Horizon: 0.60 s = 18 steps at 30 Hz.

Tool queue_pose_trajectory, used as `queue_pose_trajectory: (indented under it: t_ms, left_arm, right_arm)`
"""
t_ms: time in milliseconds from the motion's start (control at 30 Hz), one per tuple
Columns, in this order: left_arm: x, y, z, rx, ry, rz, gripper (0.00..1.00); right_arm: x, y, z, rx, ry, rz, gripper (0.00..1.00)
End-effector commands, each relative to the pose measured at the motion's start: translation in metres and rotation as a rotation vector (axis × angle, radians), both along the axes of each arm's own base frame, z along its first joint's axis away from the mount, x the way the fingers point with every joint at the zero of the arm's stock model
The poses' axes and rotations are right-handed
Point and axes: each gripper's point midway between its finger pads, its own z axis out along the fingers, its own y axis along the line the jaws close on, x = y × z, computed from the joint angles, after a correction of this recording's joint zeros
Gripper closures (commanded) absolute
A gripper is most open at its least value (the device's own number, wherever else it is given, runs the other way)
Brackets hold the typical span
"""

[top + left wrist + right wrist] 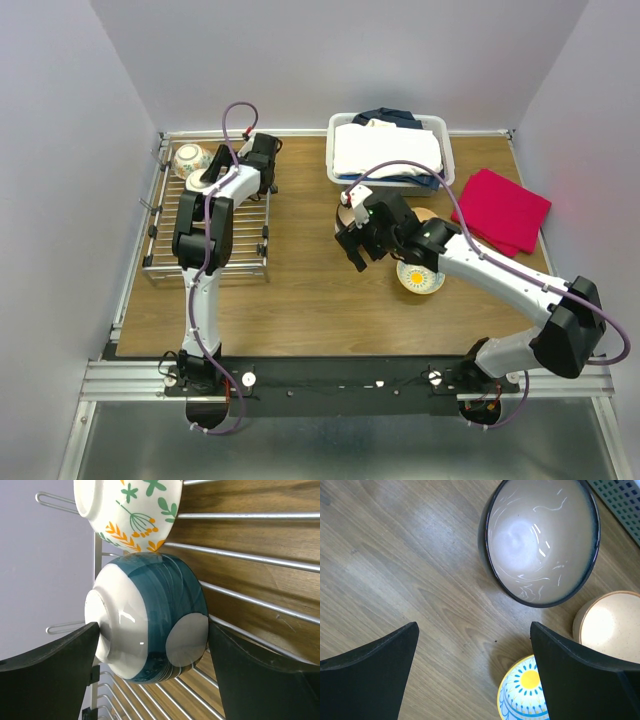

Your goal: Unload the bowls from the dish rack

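Note:
The silver wire dish rack [240, 255] lies at the table's left. At its far end a leaf-patterned bowl [188, 160] [130, 510] and a teal-and-white bowl [201, 181] [150, 615] stand on edge. My left gripper [212, 170] [152, 630] is open and straddles the teal bowl; one finger is at its foot and the other at its rim. My right gripper [358, 255] [474, 630] hangs open over bare wood. Beside it on the table stand a dark-rimmed bowl [542, 540], a cream bowl [607, 625] and a yellow-and-blue bowl [420, 278] [522, 697].
A white plastic basket [443, 135] of folded clothes stands at the back centre. A red cloth [500, 210] lies at the right. Walls close in the table on the left, back and right.

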Motion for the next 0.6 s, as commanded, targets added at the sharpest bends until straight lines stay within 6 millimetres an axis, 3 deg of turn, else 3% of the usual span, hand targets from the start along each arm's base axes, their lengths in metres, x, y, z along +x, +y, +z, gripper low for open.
queue_pose_trajectory:
  t_ms: [0, 233, 433, 567]
  left_arm:
    - [-0.023, 0.011, -0.023, 0.033, 0.108, 0.011, 0.11]
    - [-0.022, 0.008, 0.02, -0.018, 0.012, -0.003, 0.32]
    - [-0.027, 0.01, 0.038, -0.086, -0.034, 0.007, 0.44]
    - [-0.035, 0.015, 0.042, -0.159, -0.051, 0.043, 0.45]
  right_arm:
    - [-0.003, 0.002, -0.009, 0.003, 0.02, 0.002, 0.0]
    - [-0.002, 0.003, -0.003, 0.018, 0.003, 0.005, 0.0]
    - [-0.001, 0.01, 0.005, 0.055, -0.011, 0.022, 0.0]
    - [-0.002, 0.015, 0.008, 0.086, -0.019, 0.04, 0.0]
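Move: The blue-and-white bowl already sits between the left hand's open fingers, its middle within a centimetre or so ahead and to the left. The patterned bowl stands some 6 cm ahead and 2 cm to the left of the left hand; the rack's right rail runs level with that hand, about 15 cm to its right. From the right hand the blue-and-white bowl lies roughly 20 cm ahead, 33 cm left and 8 cm lower. The left fingers pinch the blue-and-white bowl and draw it back and up about 3 cm, off the patterned bowl. ##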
